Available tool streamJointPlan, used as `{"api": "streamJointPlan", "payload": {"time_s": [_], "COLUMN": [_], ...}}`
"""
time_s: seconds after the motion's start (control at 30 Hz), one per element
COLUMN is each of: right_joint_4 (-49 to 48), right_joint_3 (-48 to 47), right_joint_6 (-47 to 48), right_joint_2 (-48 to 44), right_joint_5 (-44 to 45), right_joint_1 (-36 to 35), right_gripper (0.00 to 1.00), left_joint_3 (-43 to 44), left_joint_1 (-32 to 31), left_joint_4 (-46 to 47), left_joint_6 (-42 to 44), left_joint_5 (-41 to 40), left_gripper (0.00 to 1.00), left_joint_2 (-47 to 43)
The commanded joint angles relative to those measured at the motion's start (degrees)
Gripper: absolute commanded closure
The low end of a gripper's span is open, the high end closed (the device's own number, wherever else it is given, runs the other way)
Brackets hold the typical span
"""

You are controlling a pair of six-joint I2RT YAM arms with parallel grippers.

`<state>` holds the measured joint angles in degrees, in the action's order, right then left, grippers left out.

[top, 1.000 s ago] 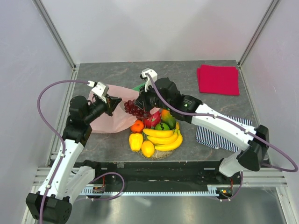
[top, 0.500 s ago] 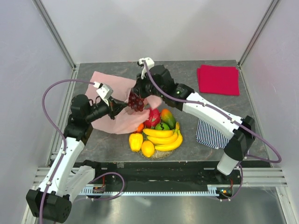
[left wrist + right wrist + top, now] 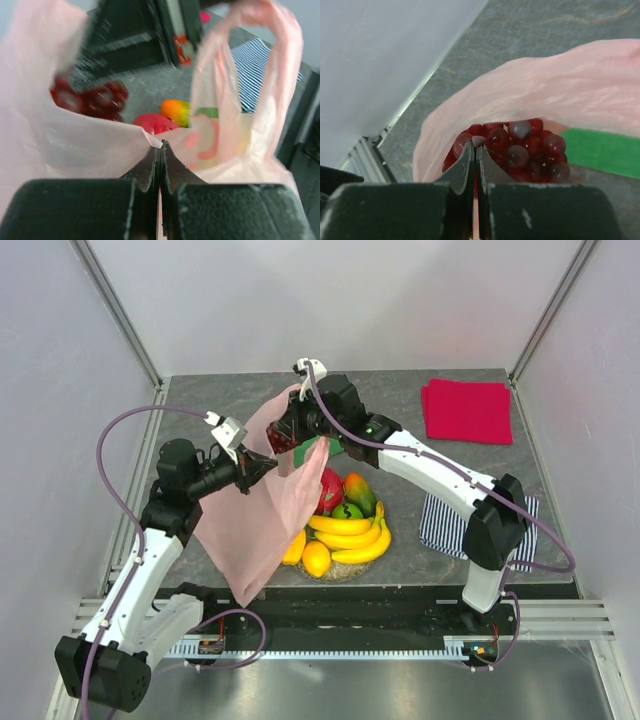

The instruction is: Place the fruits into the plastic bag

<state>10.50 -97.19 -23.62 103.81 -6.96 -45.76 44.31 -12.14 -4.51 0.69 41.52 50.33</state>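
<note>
My left gripper (image 3: pixel 262 466) is shut on the rim of the pale pink plastic bag (image 3: pixel 262 530), which hangs lifted above the table. In the left wrist view the jaws (image 3: pixel 160 146) pinch the bag's edge, and one loop handle (image 3: pixel 280 65) stands to the right. My right gripper (image 3: pixel 290 436) is shut on the dark red grapes (image 3: pixel 520 147) and holds them at the bag's mouth (image 3: pixel 545 85). The other fruits lie on the plate (image 3: pixel 347 567): banana bunch (image 3: pixel 352 535), yellow piece (image 3: pixel 316 559), mango (image 3: pixel 360 492), red piece (image 3: pixel 331 483).
A red folded cloth (image 3: pixel 467 410) lies at the back right. A blue-striped cloth (image 3: pixel 445 526) lies right of the plate, under the right arm. A green cloth (image 3: pixel 605 150) lies behind the bag. Frame posts and white walls enclose the table.
My left gripper has kept the bag up off the table, so it now hangs open. My right gripper has carried the grapes toward the back to the bag's mouth.
</note>
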Motion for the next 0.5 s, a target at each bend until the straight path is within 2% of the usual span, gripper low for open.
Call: {"api": "streamJointPlan", "payload": {"time_s": [0.0,0.2,0.33,0.47], "right_joint_4": [-9.26,-16.74,-18.76,-21.22], "right_joint_3": [4.98,7.72,10.26,14.03], "right_joint_6": [-7.31,-14.78,-17.77,-18.66], "right_joint_2": [-0.89,-1.59,-2.47,0.06], "right_joint_5": [-6.65,-16.48,-19.4,-19.84], "right_joint_1": [-0.03,-0.47,-0.74,-1.18], "right_gripper": [1.0,1.0,1.0,1.0], "left_joint_3": [0.86,1.47,1.39,1.3], "left_joint_1": [-0.25,-0.25,-0.16,-0.16], "left_joint_4": [3.54,2.32,1.87,2.23], "left_joint_6": [-4.29,-5.35,-4.3,-4.38], "left_joint_5": [-8.2,-10.31,-12.86,-12.17], "left_gripper": [0.98,0.99,0.98,0.99], "left_joint_2": [-1.37,0.21,-1.02,-1.46]}}
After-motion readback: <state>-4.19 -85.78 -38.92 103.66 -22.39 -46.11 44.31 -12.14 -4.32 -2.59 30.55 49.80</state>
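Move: The right hand holds the grapes at the bag's rim; the open bag mouth lies about 5 cm back, 2 cm left and 6 cm below it. The left fingertips pinching the rim are about 7 cm back and 2 cm left, 2 cm lower. On the table, some 20 cm down, the red fruit is about 10 cm back and 7 cm right. From the left hand the mouth is about 2 cm ahead, 3 cm right and 4 cm below. Back, leftward and down, the right hand carries the grapes about 6 cm into the bag mouth towards the left gripper, dipping first and then easing up slightly, while it rolls and swings some 15 degrees counter-clockwise with fingers still shut on the bunch. Meanwhile the left hand keeps its pinch on the rim and draws it about 3 cm forward and left, turning some 10 degrees counter-clockwise. ##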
